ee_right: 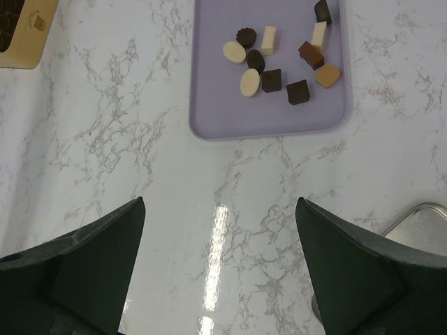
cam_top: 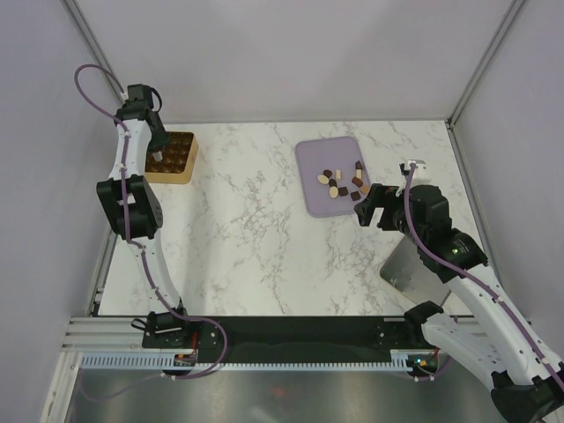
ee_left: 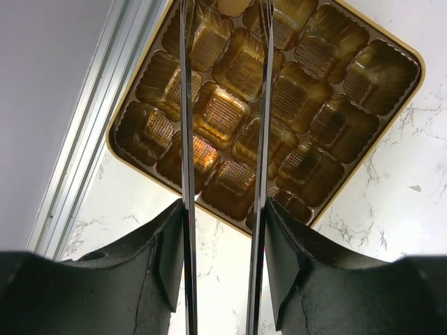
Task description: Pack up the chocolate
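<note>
Several pieces of chocolate (cam_top: 339, 181), dark brown, tan and cream-white, lie on the flat lilac tray (cam_top: 308, 198); the right wrist view shows the chocolate (ee_right: 271, 80) on that tray (ee_right: 216, 118) too. My right gripper (cam_top: 370, 210) hovers open over bare marble just near of the tray, its jaws (ee_right: 220, 202) wide apart and empty. At the far left, my left gripper (cam_top: 159, 150) hangs over the golden-brown compartmented box (cam_top: 176, 160). Its two thin blades (ee_left: 225, 28) stand apart above the box's cups (ee_left: 307, 77), with nothing between them. I see one tan piece in the cups that show.
A metal sheet (cam_top: 412, 269) lies at the table's right edge beside my right arm, its corner (ee_right: 419, 220) visible in the right wrist view. An aluminium frame rail (ee_left: 84, 139) and grey wall run close along the box's left side.
</note>
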`<state>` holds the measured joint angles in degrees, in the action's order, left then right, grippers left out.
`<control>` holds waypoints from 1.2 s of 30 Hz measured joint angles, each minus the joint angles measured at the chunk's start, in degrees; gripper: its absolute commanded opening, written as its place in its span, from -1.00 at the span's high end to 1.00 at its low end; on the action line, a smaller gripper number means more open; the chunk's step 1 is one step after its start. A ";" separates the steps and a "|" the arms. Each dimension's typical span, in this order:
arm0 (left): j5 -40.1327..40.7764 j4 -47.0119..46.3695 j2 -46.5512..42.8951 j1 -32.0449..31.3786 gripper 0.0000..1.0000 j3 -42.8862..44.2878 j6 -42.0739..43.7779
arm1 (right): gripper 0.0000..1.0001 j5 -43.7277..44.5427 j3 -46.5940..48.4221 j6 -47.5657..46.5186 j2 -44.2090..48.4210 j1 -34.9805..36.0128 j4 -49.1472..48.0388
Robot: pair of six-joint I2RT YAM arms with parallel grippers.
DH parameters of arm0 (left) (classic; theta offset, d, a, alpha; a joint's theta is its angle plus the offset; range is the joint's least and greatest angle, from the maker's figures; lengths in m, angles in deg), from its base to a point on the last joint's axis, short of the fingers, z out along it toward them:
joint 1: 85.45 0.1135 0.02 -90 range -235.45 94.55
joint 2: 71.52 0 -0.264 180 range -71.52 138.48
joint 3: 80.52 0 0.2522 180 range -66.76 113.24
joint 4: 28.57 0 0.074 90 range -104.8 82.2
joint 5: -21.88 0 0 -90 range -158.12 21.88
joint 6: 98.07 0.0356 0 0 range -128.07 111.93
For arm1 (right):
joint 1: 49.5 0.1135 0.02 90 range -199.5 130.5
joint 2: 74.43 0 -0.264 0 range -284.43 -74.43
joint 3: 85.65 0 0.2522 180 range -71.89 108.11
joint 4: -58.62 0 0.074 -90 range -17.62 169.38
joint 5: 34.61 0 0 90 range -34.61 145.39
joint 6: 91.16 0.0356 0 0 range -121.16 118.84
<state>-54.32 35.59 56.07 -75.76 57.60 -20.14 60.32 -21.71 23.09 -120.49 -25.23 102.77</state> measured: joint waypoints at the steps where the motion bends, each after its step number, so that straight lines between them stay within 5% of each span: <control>1: 0.15 0.00 0.00 0.00 -0.06 0.00 0.04 | -0.94 0.00 0.00 -0.02 0.00 0.00 0.00; 10: -0.31 0.00 -1.55 -0.44 -0.04 -0.70 0.24 | -0.95 0.04 0.00 0.00 0.20 0.00 0.02; 17: -1.18 -0.90 -12.81 -4.74 0.02 -10.64 0.22 | -0.95 -1.05 0.00 0.52 1.09 0.00 0.22; 27: -2.80 -3.76 -25.99 -28.98 0.01 -26.86 0.20 | -0.95 -1.03 3.04 -0.33 2.62 0.00 3.74; 36: -4.96 -6.27 -28.24 -46.80 -0.06 -30.03 -1.38 | -0.95 0.13 3.50 -1.09 3.80 0.00 5.40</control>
<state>-59.28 29.31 27.83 -122.55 27.57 -21.52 60.45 -18.22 21.99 -116.69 -25.23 108.17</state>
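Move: Some 53 cm to the right of the left hand, about level with it fore and aft and 13 cm below, lies the left-hand group of loose chocolates on the purple tray; the dark square chocolate is about 6 cm farther right and 3 cm nearer the base than that group. The chocolate box is below the left hand, its middle roughly 7 cm ahead and 2 cm right. From the right hand the group is about 26 cm ahead, 6 cm left. Lifting the tongs clear of the box by about 5 cm, the left hand then sweeps fast to the right, some 38 cm, drawing back 16 cm on the way towards the purple tray and turning about 50 degrees clockwise. Its fingers keep their hold on the tongs. The empty right hand, open, eases a couple of centimetres up and back. ##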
